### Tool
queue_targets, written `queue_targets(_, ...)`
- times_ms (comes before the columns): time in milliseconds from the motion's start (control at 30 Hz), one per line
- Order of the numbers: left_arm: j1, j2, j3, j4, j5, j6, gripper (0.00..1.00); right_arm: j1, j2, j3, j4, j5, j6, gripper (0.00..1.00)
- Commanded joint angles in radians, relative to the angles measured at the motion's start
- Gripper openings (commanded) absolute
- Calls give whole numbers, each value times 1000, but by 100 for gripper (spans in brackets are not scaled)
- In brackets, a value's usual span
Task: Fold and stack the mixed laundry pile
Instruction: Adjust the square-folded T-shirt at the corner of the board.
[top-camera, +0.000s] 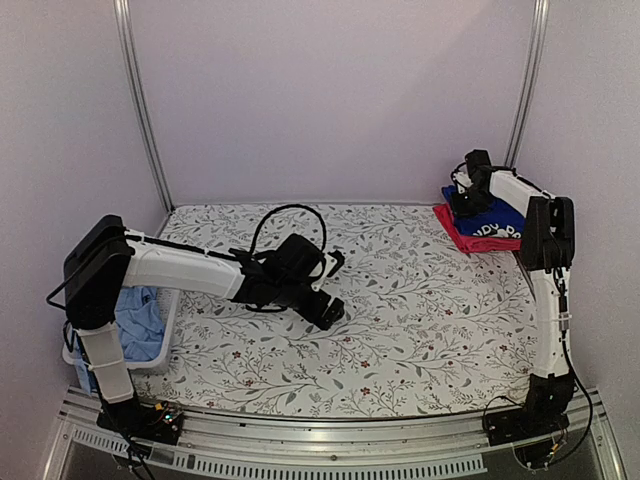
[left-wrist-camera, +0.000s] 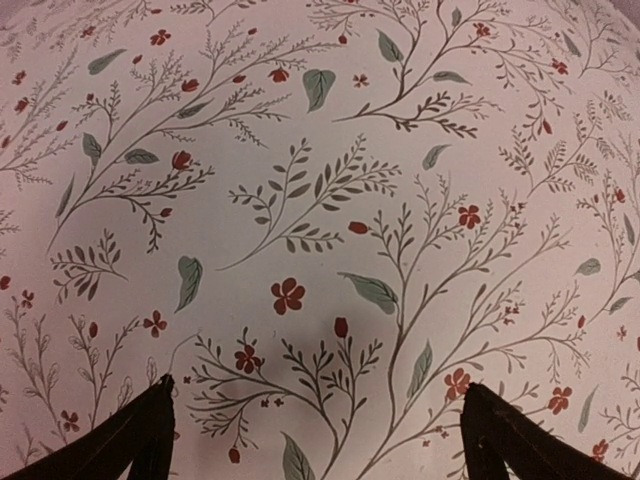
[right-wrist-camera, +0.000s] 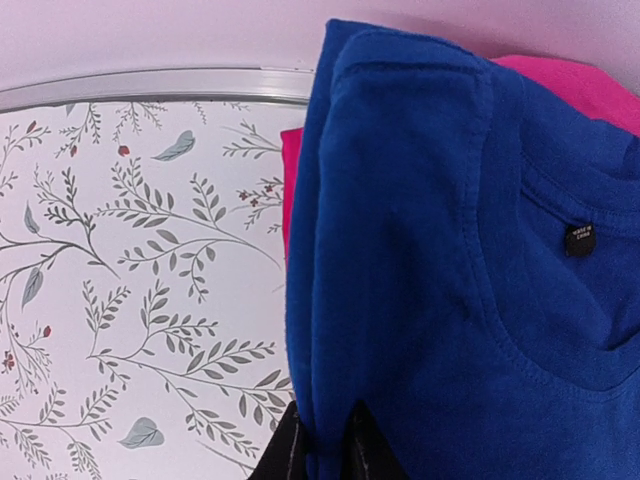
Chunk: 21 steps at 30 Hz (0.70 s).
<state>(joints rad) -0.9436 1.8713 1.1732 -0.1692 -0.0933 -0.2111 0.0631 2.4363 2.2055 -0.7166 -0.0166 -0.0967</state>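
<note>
A folded royal-blue shirt (top-camera: 495, 222) with white print lies on a red-pink garment (top-camera: 462, 236) at the table's far right corner. My right gripper (top-camera: 463, 196) is at the stack's left edge. In the right wrist view it (right-wrist-camera: 328, 408) is opening around a fold of the blue shirt (right-wrist-camera: 430, 250), with the pink cloth (right-wrist-camera: 570, 80) showing underneath. A light-blue shirt (top-camera: 140, 325) sits in the white basket (top-camera: 168, 335) at the near left. My left gripper (top-camera: 325, 302) hangs over mid-table, open (left-wrist-camera: 317, 385), with only the floral cover between its fingers.
The floral table cover (top-camera: 400, 310) spans the table. A metal rail (right-wrist-camera: 150, 85) runs along the far edge, close behind the stack. The basket hangs at the table's left edge beside the left arm's base.
</note>
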Motion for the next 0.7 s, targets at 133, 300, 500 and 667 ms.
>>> queue_targets(133,13,-64,16,15,-34,-2,100,8,-72,-32,1,-22,-24,51)
queue_targets(300,47,-103,66,5,-43,-24,100,0,-142,-31,3,-36,-2,83)
queue_targets(500,149,-146,205,-112,-95,-148,100,-17,-272,-83,12,-88,38,99)
queue_targets(667,283,-220,301,-322,-83,-281,100,-18,-405,-200,40,-191,90,99)
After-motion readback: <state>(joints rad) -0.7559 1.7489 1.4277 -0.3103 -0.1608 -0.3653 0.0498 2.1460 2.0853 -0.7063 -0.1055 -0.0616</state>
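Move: The right fingers still pinch the left edge of the square-folded T-shirt, whose middle lies about 11 cm to their right, roughly level fore and aft, and 2 cm below. The pink stack under it has its middle some 9 cm right, 2 cm back and 5 cm below the hand; the black neck tag is about 10 cm right and 6 cm ahead. From the left hand the T-shirt lies roughly 30 cm ahead and 42 cm right, slightly below. Straight up, after a slight dip, goes the right hand: its fingers spread wide and let go of the T-shirt's left edge, then it climbs clear by about 12 cm, easing back a little and tipping its fingertips forward. The empty left hand, fingers still open, rises about 14 cm, also forward and somewhat left over bare table, swivelling counter-clockwise. ##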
